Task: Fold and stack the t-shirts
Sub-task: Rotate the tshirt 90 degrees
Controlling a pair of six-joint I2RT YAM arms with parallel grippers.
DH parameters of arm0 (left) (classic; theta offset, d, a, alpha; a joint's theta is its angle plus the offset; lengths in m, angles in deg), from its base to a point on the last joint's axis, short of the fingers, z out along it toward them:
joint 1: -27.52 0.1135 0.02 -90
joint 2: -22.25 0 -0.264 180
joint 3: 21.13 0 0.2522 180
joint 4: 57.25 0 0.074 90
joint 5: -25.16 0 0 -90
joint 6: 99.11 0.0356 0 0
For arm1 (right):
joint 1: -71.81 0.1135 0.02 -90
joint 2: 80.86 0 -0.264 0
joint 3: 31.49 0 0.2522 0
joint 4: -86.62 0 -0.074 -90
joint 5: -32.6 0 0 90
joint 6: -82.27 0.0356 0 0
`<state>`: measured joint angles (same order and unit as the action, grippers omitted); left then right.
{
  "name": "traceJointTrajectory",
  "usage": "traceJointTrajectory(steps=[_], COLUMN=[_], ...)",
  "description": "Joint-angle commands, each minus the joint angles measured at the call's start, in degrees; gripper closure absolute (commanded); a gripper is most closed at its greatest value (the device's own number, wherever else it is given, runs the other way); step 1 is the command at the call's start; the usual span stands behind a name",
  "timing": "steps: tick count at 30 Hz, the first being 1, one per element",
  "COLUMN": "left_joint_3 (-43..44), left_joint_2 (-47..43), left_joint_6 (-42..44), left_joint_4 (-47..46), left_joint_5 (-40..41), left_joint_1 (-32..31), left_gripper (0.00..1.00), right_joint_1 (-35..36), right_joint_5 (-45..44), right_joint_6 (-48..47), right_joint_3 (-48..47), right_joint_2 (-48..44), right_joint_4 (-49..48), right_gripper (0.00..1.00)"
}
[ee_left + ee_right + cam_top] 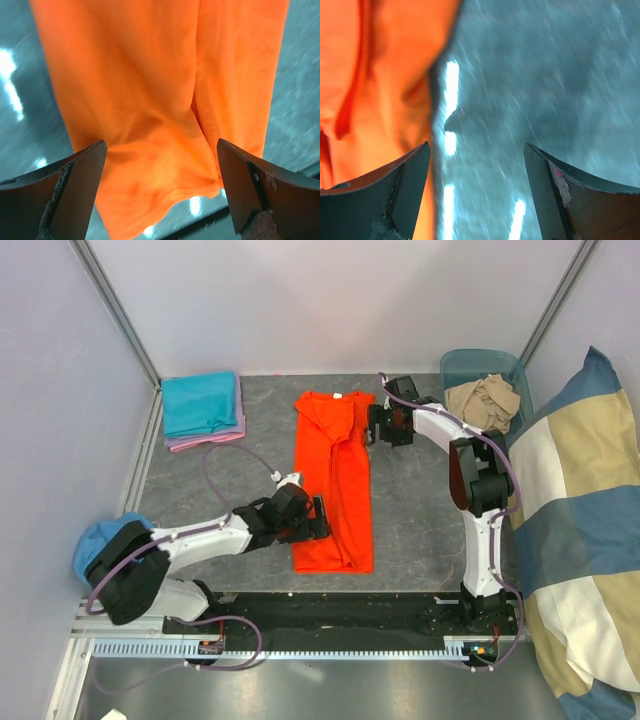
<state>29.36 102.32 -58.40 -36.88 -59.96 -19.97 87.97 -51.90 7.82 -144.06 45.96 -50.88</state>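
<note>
The orange t-shirt [333, 480] lies folded into a long narrow strip down the middle of the table, collar with white label at the far end. My left gripper [318, 521] hovers open over its near left part; in the left wrist view the orange cloth [150, 100] and its hem show between the spread fingers, nothing gripped. My right gripper [377, 426] stands open just right of the shirt's upper edge; its wrist view shows the orange cloth [375, 85] at left and bare table between the fingers. A folded teal t-shirt [200, 403] rests on a pink-lilac one [205, 442] at the far left.
A teal bin [480, 365] at the far right holds a crumpled beige t-shirt [485, 402]. A big blue-and-beige cushion [580, 540] fills the right side. A blue cloth [100, 540] lies by the left arm's base. Walls enclose the grey table [420, 510].
</note>
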Motion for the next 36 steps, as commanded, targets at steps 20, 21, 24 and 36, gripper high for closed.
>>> traceJointTrajectory(steps=[20, 21, 24, 36], left_joint_3=[17.6, 18.5, 19.4, 13.3], left_joint_2=[-11.3, -10.9, -10.3, -11.8], left_joint_6=[9.2, 9.4, 10.7, 9.9], left_joint_4=[8.5, 8.4, 8.4, 8.2], left_joint_5=[8.5, 7.7, 6.9, 3.1], left_joint_1=[19.8, 20.8, 22.3, 23.1], left_gripper=[0.0, 0.0, 0.0, 0.0], right_joint_1=[-0.3, -0.2, -0.3, -0.1], right_joint_5=[11.8, 12.6, 15.4, 17.7], right_joint_6=[0.7, 1.0, 1.8, 0.8], right_joint_3=[-10.9, -12.4, -17.6, -22.0], right_joint_2=[0.1, 1.2, 5.4, 11.7], right_joint_4=[-5.5, -5.4, -5.1, -7.9], right_gripper=[0.13, 0.13, 0.13, 0.17])
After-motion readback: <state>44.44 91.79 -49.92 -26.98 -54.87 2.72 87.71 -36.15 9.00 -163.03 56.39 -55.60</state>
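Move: The orange t-shirt's folded-in sleeve lies about 9 cm left of the right hand and 3 cm ahead, roughly 2 cm lower. Its far right corner is some 8 cm ahead of that hand and 2 cm left, the collar tag about 10 cm ahead and 11 cm left. From the left hand, down at the shirt's near part, the sleeve is some 29 cm ahead and 7 cm right; the near hem lies about 11 cm behind and 4 cm right. Up off the near part of the shirt goes the left hand, wide open, rising about 14 cm as it swings forward and left past the shirt's left edge, turning some 20 degrees counter-clockwise with fingers tipping outward. The right hand, still open, backs off slightly, lifts about 9 cm, then sinks halfway again while reaching forward and left over the sleeve, rolling its left side up. ##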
